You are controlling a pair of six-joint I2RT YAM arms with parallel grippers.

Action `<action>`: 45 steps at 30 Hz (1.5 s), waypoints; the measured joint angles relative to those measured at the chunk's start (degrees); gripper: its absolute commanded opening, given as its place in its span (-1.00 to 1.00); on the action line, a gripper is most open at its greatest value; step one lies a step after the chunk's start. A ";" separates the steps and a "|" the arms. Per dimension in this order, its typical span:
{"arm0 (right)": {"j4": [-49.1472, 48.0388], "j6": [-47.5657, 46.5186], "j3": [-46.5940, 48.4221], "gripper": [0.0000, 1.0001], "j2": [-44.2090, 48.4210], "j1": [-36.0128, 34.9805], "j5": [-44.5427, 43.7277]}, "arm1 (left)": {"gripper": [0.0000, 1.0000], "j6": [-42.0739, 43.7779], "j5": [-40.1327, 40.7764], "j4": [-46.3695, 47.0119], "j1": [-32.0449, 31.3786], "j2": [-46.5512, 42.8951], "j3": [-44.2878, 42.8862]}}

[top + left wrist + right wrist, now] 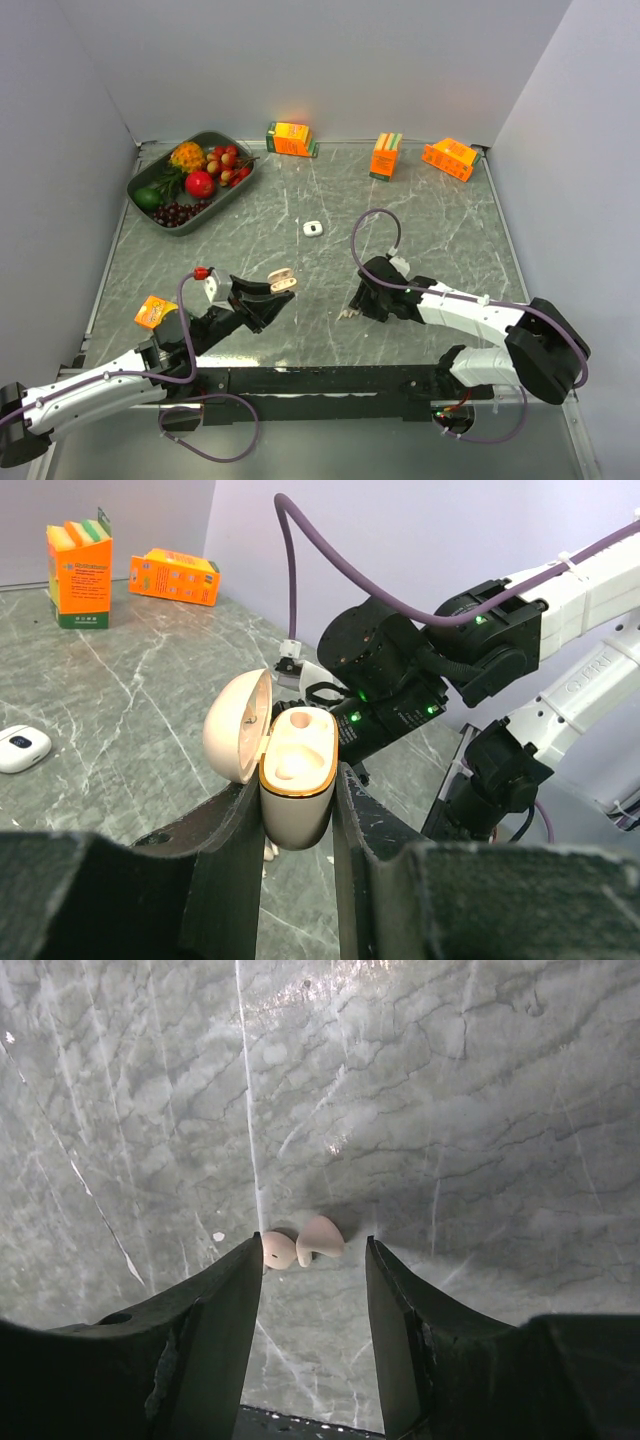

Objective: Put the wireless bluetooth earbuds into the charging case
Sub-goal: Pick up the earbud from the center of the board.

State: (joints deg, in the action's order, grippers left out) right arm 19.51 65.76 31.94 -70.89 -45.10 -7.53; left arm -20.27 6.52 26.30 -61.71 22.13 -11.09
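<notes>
My left gripper (pixel 297 798) is shut on the charging case (pixel 296 765), a pale-beige shell with a gold rim. It is held upright above the table with its lid swung open to the left. From above, the case (pixel 282 281) sits at the tip of the left gripper (pixel 268 293). Two stubby pale earbuds (pixel 300 1245) lie touching each other on the marble table. My right gripper (pixel 313 1244) hangs open just over them, and the left one sits against the left fingertip. In the top view the earbuds (pixel 347 314) lie under the right gripper (pixel 357 304).
A small white case-like object (pixel 314 228) lies mid-table. A grey tray (pixel 238 172) of fruit stands at the back left. Orange cartons stand along the back (pixel 290 138), (pixel 385 155), (pixel 450 158), and another (pixel 155 312) lies by the left arm.
</notes>
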 measured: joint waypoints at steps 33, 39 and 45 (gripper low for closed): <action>-1.38 -1.18 0.55 -0.41 -3.74 0.02 2.10 | -0.98 -0.44 0.46 -1.09 -0.63 0.70 0.00; -1.31 -1.36 0.68 -0.44 -3.69 0.02 2.21 | -0.97 -0.46 0.50 -1.11 -0.63 0.74 -0.02; 0.57 -2.27 1.36 -0.45 -1.86 0.02 1.44 | -0.97 -0.46 0.92 -1.36 -0.63 0.74 0.00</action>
State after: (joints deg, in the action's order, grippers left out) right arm 20.08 63.48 33.30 -72.75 -45.08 -6.09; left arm -20.73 7.44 24.95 -62.35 22.87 -11.09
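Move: The nearer of the two earbuds lies almost under my right fingertips, about 1 cm to the left and 1 cm below, level with them fore and aft. Its twin sits some 3 cm to my left; the white case is roughly 17 cm ahead and 9 cm left. The open charging case hangs about 5 cm back, 14 cm left and 22 cm up. From my left hand the nearer earbud is some 6 cm ahead, 14 cm right and 23 cm below. I settle my right hand down about 1 cm over the nearer earbud, easing slightly left, while my fingers, open wider than the bud at first, close from either side and pinch it between their tips. The grip effort rises as they meet it, and then I start back up by some half a centimetre with the fingers staying shut on it. ##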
